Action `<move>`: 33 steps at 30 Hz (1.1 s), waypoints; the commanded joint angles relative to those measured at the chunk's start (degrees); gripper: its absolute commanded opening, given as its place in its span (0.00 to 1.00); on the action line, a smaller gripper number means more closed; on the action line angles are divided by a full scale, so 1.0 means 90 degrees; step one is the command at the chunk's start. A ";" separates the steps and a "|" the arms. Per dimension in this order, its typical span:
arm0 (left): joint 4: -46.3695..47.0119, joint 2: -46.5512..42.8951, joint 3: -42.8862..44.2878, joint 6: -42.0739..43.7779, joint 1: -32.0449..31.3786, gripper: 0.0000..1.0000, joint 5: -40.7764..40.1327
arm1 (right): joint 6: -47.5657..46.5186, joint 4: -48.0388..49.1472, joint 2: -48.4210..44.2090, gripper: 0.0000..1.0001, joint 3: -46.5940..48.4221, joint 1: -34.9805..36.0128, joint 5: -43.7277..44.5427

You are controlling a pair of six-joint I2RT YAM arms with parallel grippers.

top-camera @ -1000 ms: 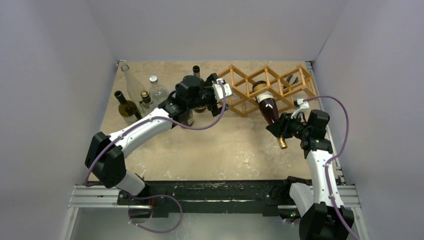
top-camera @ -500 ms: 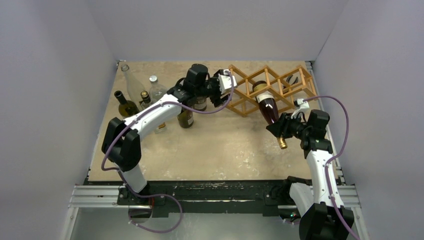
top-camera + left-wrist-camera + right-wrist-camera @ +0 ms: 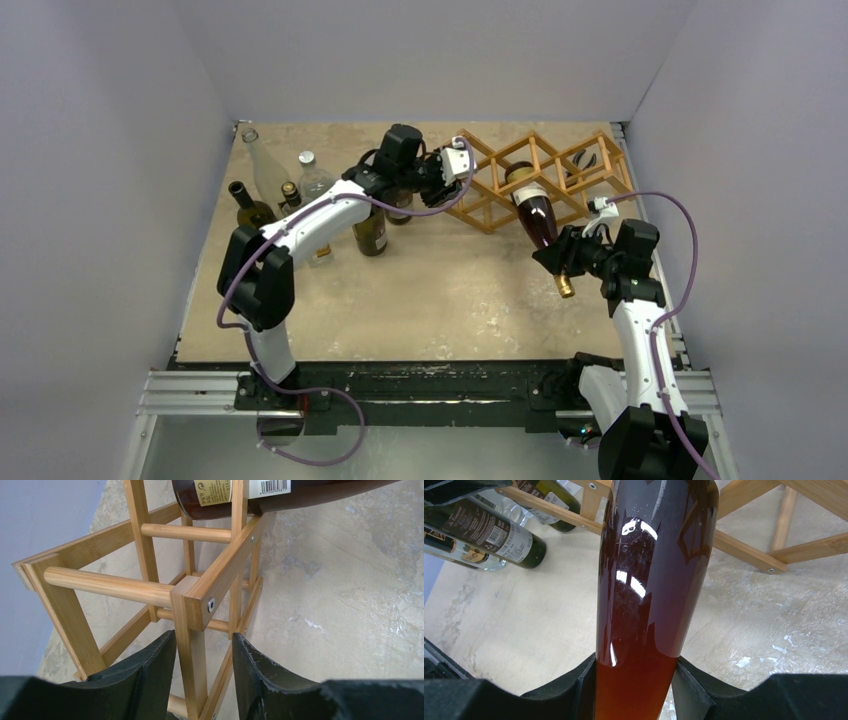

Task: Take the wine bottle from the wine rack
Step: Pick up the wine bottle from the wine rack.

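Observation:
The wine rack (image 3: 560, 185), a lattice of light-brown wooden rods, stands at the back right of the table. The wine bottle (image 3: 537, 212), dark red-brown with a white label, lies in a middle cell with its neck pointing toward me and down. My right gripper (image 3: 562, 262) is shut on the bottle's neck (image 3: 639, 680), one finger on each side. My left gripper (image 3: 460, 180) is at the rack's left end. Its jaws straddle a wooden post (image 3: 195, 665). The left finger (image 3: 150, 665) lies against the post, and the right finger (image 3: 255, 665) stands a little apart from it.
Several bottles stand at the back left: a tall clear bottle (image 3: 256, 160), a green bottle (image 3: 250, 212) and a dark bottle (image 3: 372, 235) just under my left arm. Grey walls close in the table on the left, back and right.
My left arm has stretched further toward the rack's left end, and its jaws have narrowed around the post. The right arm and the bottle have not moved.

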 commanded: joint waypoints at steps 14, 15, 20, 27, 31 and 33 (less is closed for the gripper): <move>0.0268 0.0039 0.0106 0.0012 0.0021 0.12 -0.0014 | -0.0180 0.2090 -0.0462 0.00 0.0483 -0.0023 -0.0973; 0.0288 0.0029 0.0076 0.0001 0.0020 0.10 -0.0010 | -0.0193 0.2078 -0.0467 0.00 0.0486 -0.0023 -0.0969; 0.0371 -0.0048 -0.0037 -0.0093 0.0020 0.00 -0.0011 | -0.0287 0.1919 -0.0461 0.00 0.0556 -0.0033 -0.0958; 0.0745 -0.0150 -0.0284 -0.0498 0.0020 0.00 -0.0042 | -0.0684 0.1344 -0.0490 0.00 0.0761 -0.0042 -0.0965; 0.0897 -0.0198 -0.0445 -0.0647 0.0023 0.00 -0.0132 | -0.0856 0.0953 -0.0540 0.00 0.0880 -0.0066 -0.0914; 0.0917 -0.0218 -0.0474 -0.0704 0.0020 0.00 -0.0160 | -0.0872 0.0818 -0.0573 0.00 0.0946 -0.0080 -0.0944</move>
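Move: The rack's left front post stands practically between the left fingers, about 1 cm right and 1 cm below. From this hand the wine bottle's middle is some 17 cm right and 6 cm back; a standing green bottle is about 16 cm left and 7 cm back. From the right hand, already holding the wine bottle's neck end, its middle lies roughly 6 cm ahead and 5 cm left, the rack's middle 15 cm ahead and 6 cm left. Shifting under 1 cm, the left hand pinches the rack's left post; the right keeps holding the wine bottle. ##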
